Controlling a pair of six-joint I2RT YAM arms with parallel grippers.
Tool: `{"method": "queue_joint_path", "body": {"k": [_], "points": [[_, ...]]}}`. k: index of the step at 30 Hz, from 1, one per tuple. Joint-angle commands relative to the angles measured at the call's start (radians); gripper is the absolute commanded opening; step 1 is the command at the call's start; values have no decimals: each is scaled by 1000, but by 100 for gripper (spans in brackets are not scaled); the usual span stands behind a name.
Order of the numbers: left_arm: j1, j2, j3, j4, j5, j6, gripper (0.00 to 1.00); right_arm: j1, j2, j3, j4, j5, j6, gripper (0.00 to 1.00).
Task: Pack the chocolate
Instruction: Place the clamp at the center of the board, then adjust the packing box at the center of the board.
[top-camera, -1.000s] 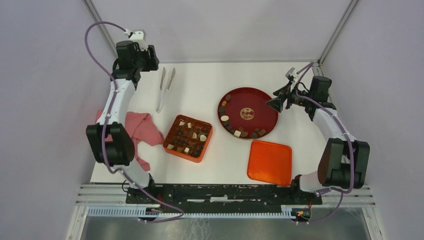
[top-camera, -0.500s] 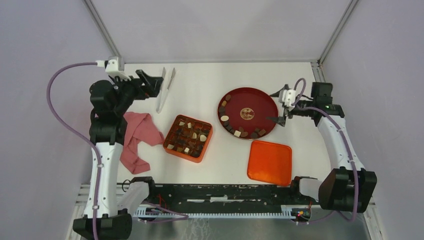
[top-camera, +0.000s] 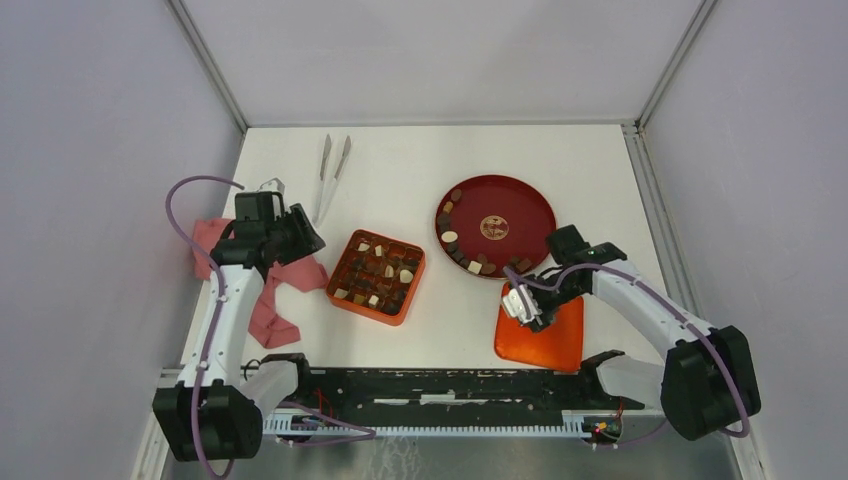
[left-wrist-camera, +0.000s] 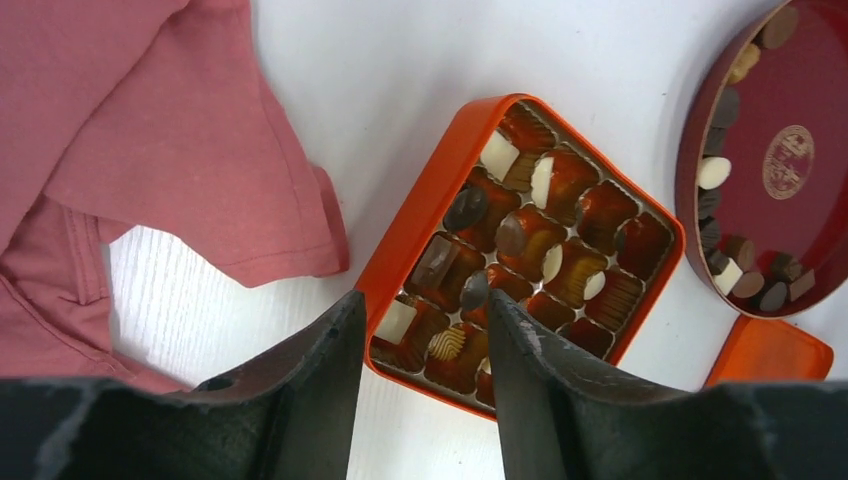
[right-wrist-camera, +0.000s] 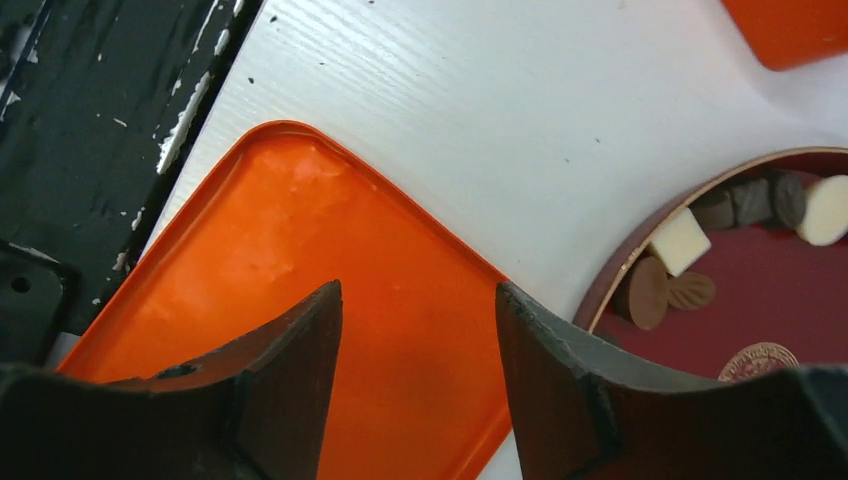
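Note:
The chocolate lies in two places. Some pieces (top-camera: 381, 272) fill cells of the orange compartmented box (top-camera: 365, 311), and others (top-camera: 452, 237) line the left and near rim of the dark-red plate (top-camera: 520, 210). My left gripper (top-camera: 303, 238) hovers over the pink cloth just left of the box. It is open and empty, with the box (left-wrist-camera: 425, 205) and its chocolate (left-wrist-camera: 497, 157) seen beyond the fingertips (left-wrist-camera: 345, 320). My right gripper (top-camera: 527, 306) is open and empty above the orange lid (right-wrist-camera: 300, 260), near the plate's chocolate (right-wrist-camera: 680, 242).
A pink cloth (top-camera: 272, 282) is crumpled left of the box. Metal tongs (top-camera: 331, 176) lie at the back left. The flat orange lid (top-camera: 558, 338) rests near the front edge, right of centre. Pale lavender walls close in both sides.
The left arm swung from beside the tongs down to the cloth next to the box. The right arm left the plate's right edge and came down over the orange lid.

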Motion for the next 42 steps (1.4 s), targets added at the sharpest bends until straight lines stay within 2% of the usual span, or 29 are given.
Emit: {"method": "queue_joint_path", "body": {"k": [1,2,5,9,13,28,34,40,42], "points": [[3,76,-30,-9,-14,-68,50,91,24,-4,132,132,24,61],[3,96,-42,-11,4,-71,45,114,35,-1,144,154,5,60],[2,116,-80,-1,11,-92,39,167,70,-2,170,206,-101,59],[3,119,-111,3,30,-99,36,246,157,48,158,259,-186,52],[3,135,-134,1,51,-96,35,313,245,98,136,318,-201,42],[2,239,-160,26,39,-113,35,448,342,110,123,518,-250,21],[1,279,-164,38,65,-109,35,466,330,93,121,545,-285,15],[-1,284,-167,37,74,-111,35,469,317,87,110,530,-312,0],[-5,289,-168,35,76,-111,35,469,307,90,103,520,-314,0]]}}
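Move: From the left hand the orange chocolate box has its middle about 11 cm to the right, level fore and aft and some 13 cm below; the pink cloth's middle is about 12 cm left and the tongs' middle about 23 cm ahead, 2 cm right. From the right hand the orange tray's middle is about 1 cm ahead, 5 cm right and 7 cm down; the red plate is roughly 23 cm ahead, 4 cm left, the box 12 cm ahead, 29 cm left. The left hand sinks about 11 cm and draws back some 3 to 4 cm to the box's near-left corner, tipping its fingers further down and half narrowing them until one stands outside the left wall and the other inside. Meanwhile the right hand drops about 6 cm while shifting 3 cm left over the tray's left rim, twisting roughly 35 degrees counter-clockwise and rolling its left side down as the fingers close fully on that thin edge, pinching it near its middle. ##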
